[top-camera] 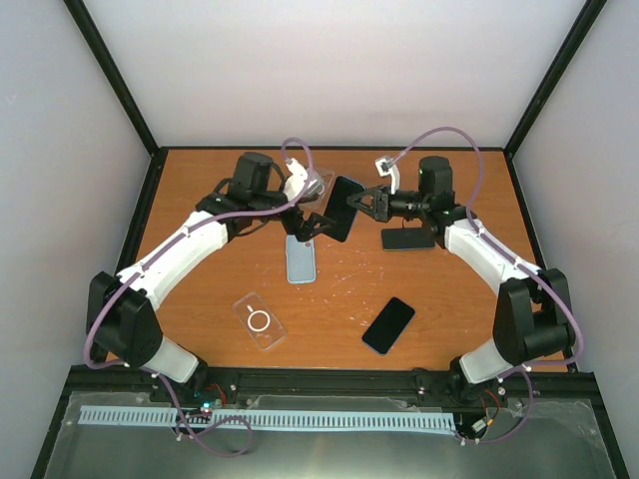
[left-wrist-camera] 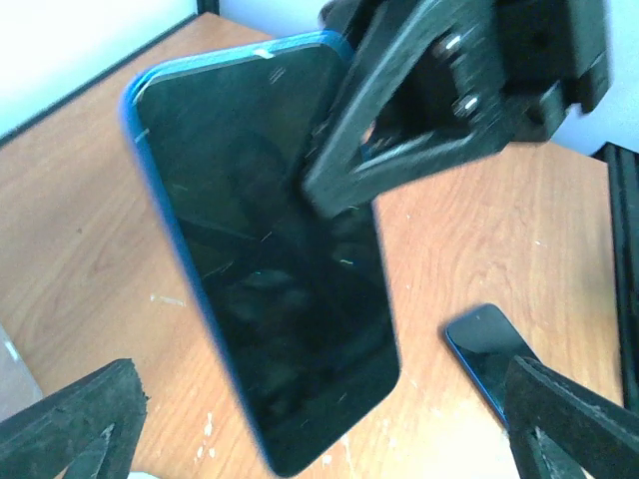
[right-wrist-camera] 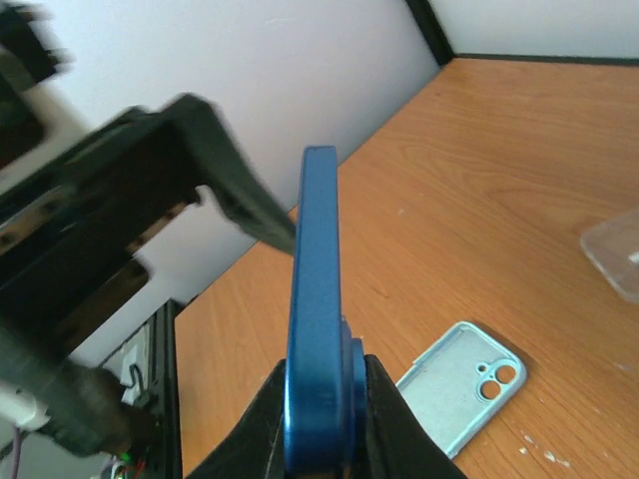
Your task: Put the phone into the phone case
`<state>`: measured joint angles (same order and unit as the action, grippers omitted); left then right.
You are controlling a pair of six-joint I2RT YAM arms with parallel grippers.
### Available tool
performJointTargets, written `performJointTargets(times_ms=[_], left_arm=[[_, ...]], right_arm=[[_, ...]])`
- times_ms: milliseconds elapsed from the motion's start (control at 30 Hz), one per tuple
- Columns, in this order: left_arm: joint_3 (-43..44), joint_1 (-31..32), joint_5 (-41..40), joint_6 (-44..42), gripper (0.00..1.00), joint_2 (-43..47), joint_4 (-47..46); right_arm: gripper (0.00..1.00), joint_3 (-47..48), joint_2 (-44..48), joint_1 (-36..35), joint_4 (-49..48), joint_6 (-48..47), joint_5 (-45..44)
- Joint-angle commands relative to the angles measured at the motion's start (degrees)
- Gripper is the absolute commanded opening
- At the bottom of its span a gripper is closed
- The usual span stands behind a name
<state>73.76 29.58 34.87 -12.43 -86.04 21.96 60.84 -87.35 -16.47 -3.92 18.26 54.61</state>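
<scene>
A dark-screened phone with a blue rim (top-camera: 344,208) is held up off the table between the two arms. My right gripper (top-camera: 359,203) is shut on its edge; in the right wrist view the phone (right-wrist-camera: 318,299) stands edge-on between the fingers (right-wrist-camera: 384,419). My left gripper (top-camera: 318,222) is open beside it. In the left wrist view its fingertips (left-wrist-camera: 110,394) stand wide at the bottom corners, apart from the phone (left-wrist-camera: 270,269) on both sides. A light blue phone case (top-camera: 301,259) lies inside-up on the table below, also seen as the case (right-wrist-camera: 464,384).
A clear case with a white ring (top-camera: 260,321) lies front left. A second dark phone (top-camera: 388,324) lies front right. Another dark flat thing (top-camera: 407,239) rests under the right arm. Black frame posts and white walls close in the orange table (top-camera: 200,190).
</scene>
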Motion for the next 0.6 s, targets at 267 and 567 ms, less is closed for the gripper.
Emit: performJointTargets(times_ms=[267,567], left_arm=[[-1.3,-6.3,25.9,-3.6,0.79,0.7,10.2],[-0.8,-6.3,29.4,-2.6,0.54,-1.9,9.9]], right_arm=[[0.03,4.3,4.7,-0.2,10.3,-17.2,17.9],[0.03,5.0,4.8,-3.0,14.5,-20.8,19.6]])
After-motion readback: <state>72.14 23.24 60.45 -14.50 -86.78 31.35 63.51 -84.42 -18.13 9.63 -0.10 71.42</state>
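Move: The right hand already holds the phone up in the air; the light-blue phone case lies roughly 14 cm to its left, 5 cm back and 25 cm below. Around that case on the table, the ringed clear case is about 18 cm ahead and 10 cm left of the right hand, and the far-right black phone is level ahead and some 16 cm right. For the empty left hand, the held phone's middle is about 5 cm right, 2 cm ahead, near its height. Keeping its grip on the phone's edge, the right hand draws back about 7 cm, rising a little early on, while it turns some 20 degrees counter-clockwise and tips up slightly. The left hand keeps beside the phone, first easing a couple of centimetres left, then back about 5 cm in all, as its wrist tips down and swings clockwise some 15 degrees each and its wide-open fingers narrow to a little over half, lined up with the phone's edge. ##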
